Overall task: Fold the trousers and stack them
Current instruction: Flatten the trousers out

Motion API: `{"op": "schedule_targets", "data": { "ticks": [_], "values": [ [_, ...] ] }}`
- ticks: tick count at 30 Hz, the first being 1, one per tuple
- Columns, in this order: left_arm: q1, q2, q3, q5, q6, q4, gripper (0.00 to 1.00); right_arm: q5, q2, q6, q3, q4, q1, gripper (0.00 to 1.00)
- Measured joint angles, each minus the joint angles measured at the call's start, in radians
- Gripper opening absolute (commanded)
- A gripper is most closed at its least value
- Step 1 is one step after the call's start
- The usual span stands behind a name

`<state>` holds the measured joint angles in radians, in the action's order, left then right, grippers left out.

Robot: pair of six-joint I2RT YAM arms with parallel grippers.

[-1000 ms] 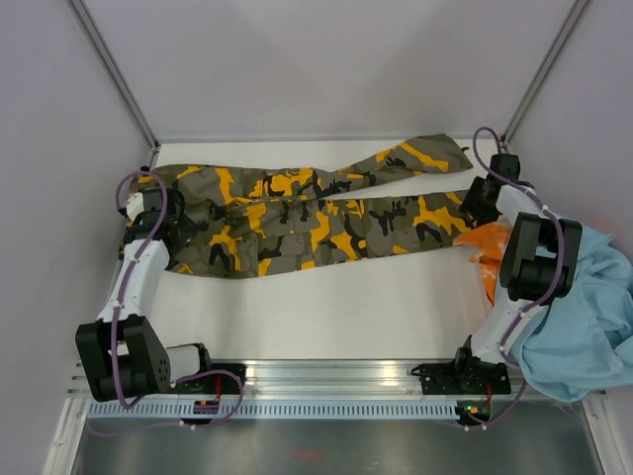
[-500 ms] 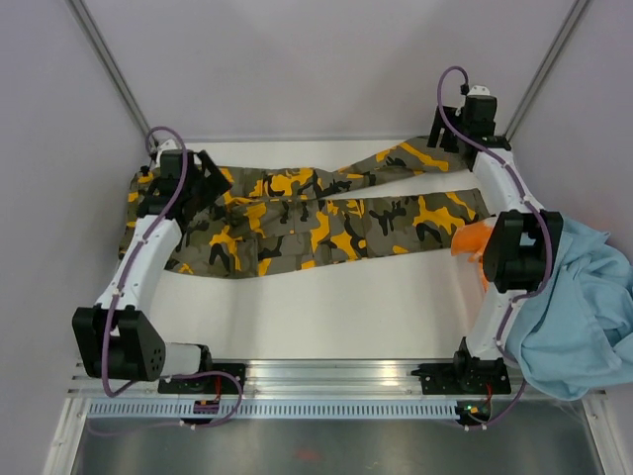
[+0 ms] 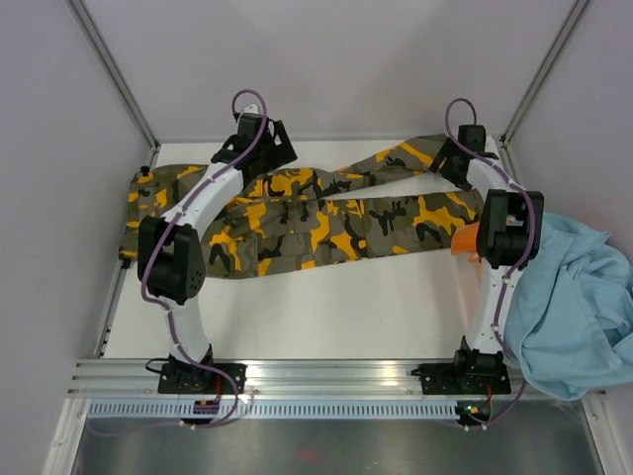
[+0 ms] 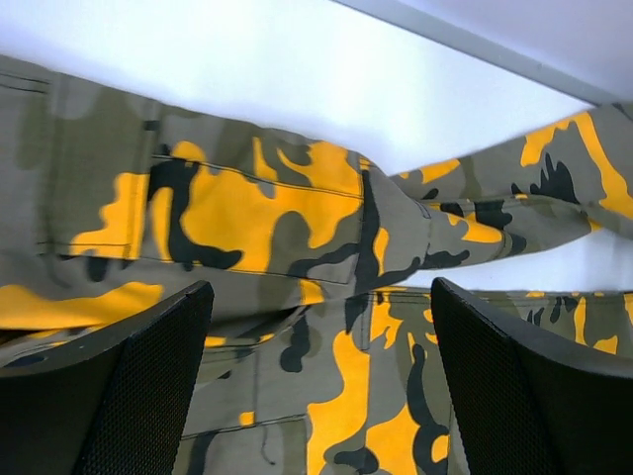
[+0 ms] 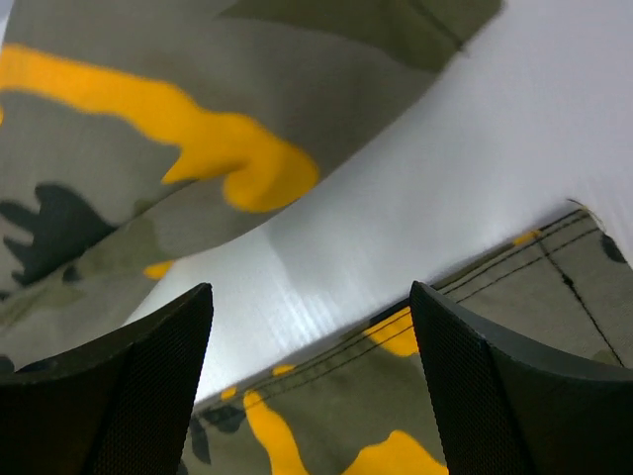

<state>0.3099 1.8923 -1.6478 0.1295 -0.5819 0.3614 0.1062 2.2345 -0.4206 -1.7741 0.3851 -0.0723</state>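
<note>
The camouflage trousers lie flat across the table, waist at the left and both legs running right. The far leg crosses up toward the back right corner. My left gripper hovers open over the far edge of the seat area. In the left wrist view its gripper stands wide above the cloth, holding nothing. My right gripper hangs open between the two leg ends. In the right wrist view that gripper is over bare white table, with the near leg's hem just below.
A light-blue garment is heaped at the right edge, partly off the table, and an orange garment peeks out beside the right arm. An aluminium rail runs along the near edge. Grey walls close in the back and sides.
My left arm swung from the waistband at the far left to the back middle. My right gripper opened, let go of the leg end, rose, then came down between the legs.
</note>
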Motion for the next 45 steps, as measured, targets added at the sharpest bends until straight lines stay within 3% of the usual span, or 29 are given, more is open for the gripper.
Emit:
{"op": "schedule_targets", "data": {
  "ticks": [5, 10, 16, 19, 20, 22, 27, 34, 40, 45],
  "values": [
    [0.041, 0.079, -0.051, -0.001, -0.001, 0.003, 0.95, 0.001, 0.004, -0.146, 0.054, -0.079, -0.070, 0.86],
    [0.040, 0.122, -0.059, -0.002, -0.005, 0.003, 0.95, 0.005, 0.040, -0.218, -0.011, -0.123, -0.077, 0.85],
    [0.038, 0.156, -0.081, -0.001, -0.006, 0.003, 0.96, -0.005, 0.096, -0.315, -0.024, -0.193, -0.072, 0.77],
    [0.038, 0.164, -0.089, -0.001, -0.006, 0.003, 0.96, -0.008, 0.119, -0.350, -0.029, -0.236, -0.075, 0.44],
    [0.038, 0.164, -0.089, 0.000, -0.006, 0.003, 0.96, -0.008, 0.124, -0.365, -0.029, -0.243, -0.076, 0.23],
    [0.038, 0.164, -0.092, 0.003, -0.005, 0.005, 0.96, -0.008, 0.132, -0.371, -0.029, -0.241, -0.076, 0.01],
    [0.038, 0.164, -0.094, 0.033, -0.003, 0.015, 0.96, 0.029, 0.089, -0.333, 0.024, -0.230, -0.076, 0.00],
    [0.038, 0.125, -0.053, 0.072, 0.001, 0.037, 0.97, 0.037, -0.148, -0.188, 0.035, -0.025, -0.071, 0.00],
    [0.038, 0.048, 0.018, 0.079, 0.006, 0.053, 0.98, -0.026, -0.157, -0.062, -0.285, 0.274, -0.052, 0.00],
    [0.038, 0.017, 0.030, 0.080, 0.013, 0.055, 0.98, -0.174, 0.014, -0.005, -0.597, 0.465, -0.066, 0.01]
  ]
}}
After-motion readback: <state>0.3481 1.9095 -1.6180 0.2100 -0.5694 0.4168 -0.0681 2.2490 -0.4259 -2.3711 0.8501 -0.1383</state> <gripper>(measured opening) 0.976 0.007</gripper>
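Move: The hem end of the far trouser leg, the spot to pinch, is about 5 cm ahead of the low, open right hand, 4 cm to its right and some 3 cm below. The near leg's hem sits roughly 8 cm back and 7 cm right of that hand, the orange cloth about 16 cm back and 5 cm right. The left hand hovers high, the orange-patched thigh pocket about 4 cm ahead and 17 cm below; the far hem is about 10 cm ahead of it, 52 cm right. The right hand slides low to the right and forward about 5 cm over the end of the far leg, turning clockwise some 20 degrees and sinking a little, shuts on the cloth just inboard of the hem, then draws back about 5 cm and lifts it some 20 cm while the wrist turns back counter-clockwise. Meanwhile the open left hand sinks about 5 cm above the thigh, edging right and forward, then eases back and rises a couple of centimetres, still clear of the cloth. ##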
